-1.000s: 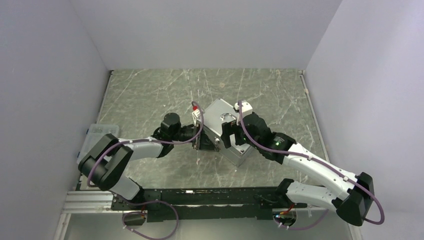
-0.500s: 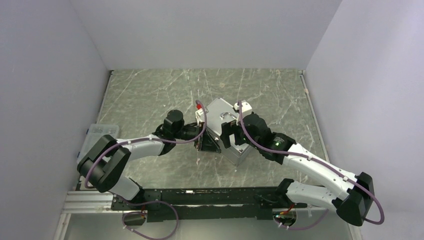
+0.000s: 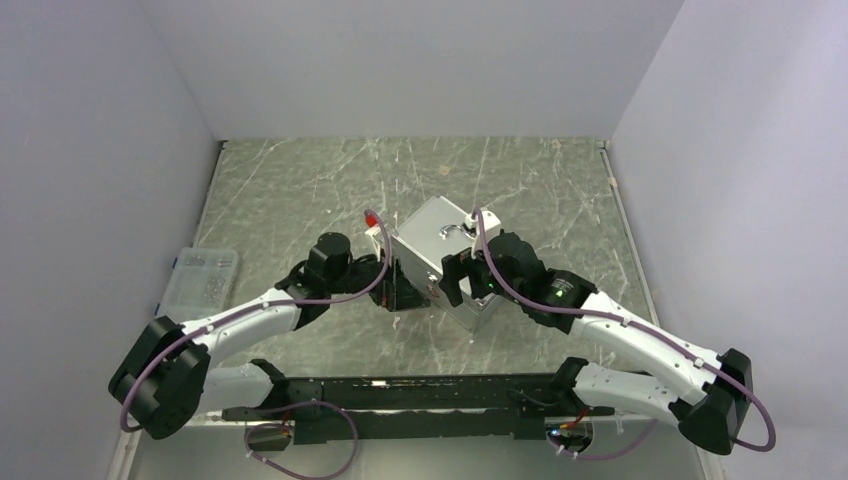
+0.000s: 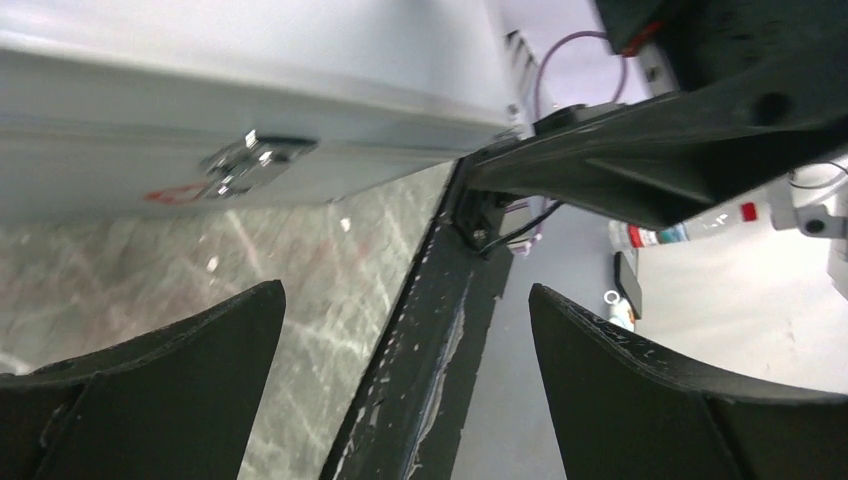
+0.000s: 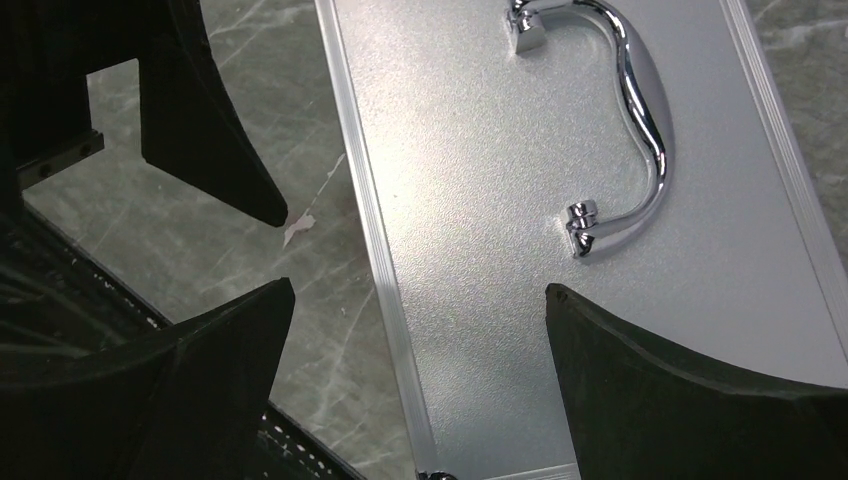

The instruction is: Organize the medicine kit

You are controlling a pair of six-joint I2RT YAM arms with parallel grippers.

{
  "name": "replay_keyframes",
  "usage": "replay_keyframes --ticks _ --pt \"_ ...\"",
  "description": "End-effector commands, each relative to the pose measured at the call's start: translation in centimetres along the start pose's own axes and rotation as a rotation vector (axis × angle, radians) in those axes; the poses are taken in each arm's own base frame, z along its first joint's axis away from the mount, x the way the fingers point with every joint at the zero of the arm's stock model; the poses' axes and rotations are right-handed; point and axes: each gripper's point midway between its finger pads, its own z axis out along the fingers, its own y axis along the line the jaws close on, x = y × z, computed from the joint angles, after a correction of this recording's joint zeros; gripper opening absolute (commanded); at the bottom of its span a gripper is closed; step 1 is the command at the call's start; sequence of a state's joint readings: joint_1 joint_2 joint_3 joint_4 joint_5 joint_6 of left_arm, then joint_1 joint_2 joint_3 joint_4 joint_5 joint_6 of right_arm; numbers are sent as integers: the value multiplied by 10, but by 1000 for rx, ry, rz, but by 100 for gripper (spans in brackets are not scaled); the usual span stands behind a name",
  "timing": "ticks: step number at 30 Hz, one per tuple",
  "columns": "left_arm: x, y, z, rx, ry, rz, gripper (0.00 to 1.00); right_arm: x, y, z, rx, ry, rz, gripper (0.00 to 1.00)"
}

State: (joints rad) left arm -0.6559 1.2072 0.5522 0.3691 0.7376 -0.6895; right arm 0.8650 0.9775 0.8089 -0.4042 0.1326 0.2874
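Note:
The medicine kit, a silver-grey metal case with its lid down, stands in the middle of the table. Its curved chrome handle lies flat on the textured lid. My right gripper hangs open over the lid's near end and straddles its left rim without touching it. My left gripper is open and empty, low beside the case's left side. That side fills the top of the left wrist view, with the front latch and a small red mark on it.
A clear plastic box sits at the table's left edge. The black rail carrying the arm bases runs along the near edge, close behind both grippers. One black finger of the left gripper shows beside the case.
The left arm has swung its elbow out toward the near left, and its gripper has drawn slightly back from the case. The case has stayed where it was.

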Motion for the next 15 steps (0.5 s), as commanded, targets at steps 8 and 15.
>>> replay_keyframes --ticks 8,15 --pt "1 29 -39 -313 -87 20 99 -11 -14 -28 115 27 -62 100" --pt "-19 11 -78 -452 -141 66 99 -55 -23 -46 193 -115 -4 100"
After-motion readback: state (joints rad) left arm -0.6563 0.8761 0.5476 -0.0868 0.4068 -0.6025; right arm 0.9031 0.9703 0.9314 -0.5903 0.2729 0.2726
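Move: The closed medicine kit's middle lies about 9 cm ahead of the left hand, 11 cm to its right and 3 cm lower, with the front latch nearer: some 4 cm ahead, 6 cm right and 1 cm below. From the right hand, which hangs open over the lid, the kit's middle is roughly 8 cm ahead, 1 cm left and 12 cm down; the lid handle is about 13 cm straight ahead and 5 cm lower, the latch 1 cm ahead, 6 cm left and 9 cm below. The left hand draws off about 5.5 cm to the left, away from the kit's latch side, dipping a couple of centimetres first and then climbing most of the way back, while its wide-open fingers swing counter-clockwise and tip down, some 20 degrees in all. The right hand, also still wide open and holding nothing, eases back about a centimetre above the lid, then shifts roughly 2 cm right and rises about as much, regaining the lost reach as it moves away from the kit. ##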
